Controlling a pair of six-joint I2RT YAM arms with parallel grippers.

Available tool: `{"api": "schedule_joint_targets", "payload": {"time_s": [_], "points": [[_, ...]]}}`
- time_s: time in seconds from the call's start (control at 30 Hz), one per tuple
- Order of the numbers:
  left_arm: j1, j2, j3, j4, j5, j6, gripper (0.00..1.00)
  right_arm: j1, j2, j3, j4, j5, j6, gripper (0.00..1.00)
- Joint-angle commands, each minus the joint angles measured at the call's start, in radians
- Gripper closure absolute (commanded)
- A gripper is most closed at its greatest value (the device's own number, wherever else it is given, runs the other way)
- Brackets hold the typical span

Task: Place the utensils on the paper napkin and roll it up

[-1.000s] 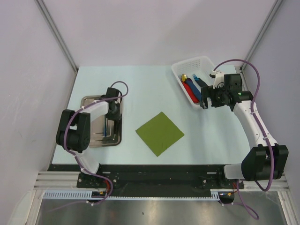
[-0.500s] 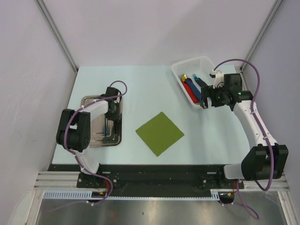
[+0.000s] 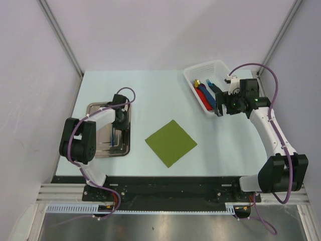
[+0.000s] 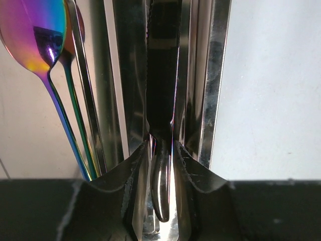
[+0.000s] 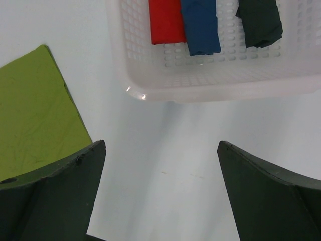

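Observation:
The utensils lie in the silver metal tray [image 3: 100,109] at the left: a dark knife [image 4: 161,75] and iridescent spoons [image 4: 35,35]. My left gripper [image 3: 120,122] is down in the tray. In the left wrist view its jaws [image 4: 160,150] stand narrowly open around the end of the knife's dark handle, with a bright sliver of gap on the right side. The olive-green paper napkin [image 3: 170,142] lies flat at the table's middle and its corner shows in the right wrist view [image 5: 35,115]. My right gripper [image 3: 219,108] hangs wide open and empty [image 5: 161,150] beside the basket.
A white plastic basket [image 3: 203,75] stands at the back right, holding a red piece [image 5: 165,22], a blue piece [image 5: 200,27] and a dark one [image 5: 258,22]. The tray's raised rim [image 4: 215,75] runs just right of my left fingers.

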Motion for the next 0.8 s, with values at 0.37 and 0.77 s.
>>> {"api": "schedule_joint_targets", "payload": {"time_s": [0.37,0.77], "points": [[-0.019,0.091,-0.001,-0.153,0.046,-0.036,0.97,-0.006,-0.006,0.031,0.011,0.005,0.010,0.00],[-0.030,-0.069,0.031,-0.193,0.069,-0.087,1.00,-0.004,0.002,0.040,0.011,-0.007,0.017,0.00]]}}
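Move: The knife lies almost under the left hand, its middle about 2 cm ahead and 1 cm below, its neck between the open fingertips. The rainbow spoons lie some 5 cm to the left and 1 cm ahead. The green napkin's middle is roughly 24 cm to the right and 5 cm back. From the right hand the knife is about 47 cm left, 1 cm ahead and 18 cm below. The left fingers close and pinch the knife's neck, then draw it about 2 cm back and slightly right. ##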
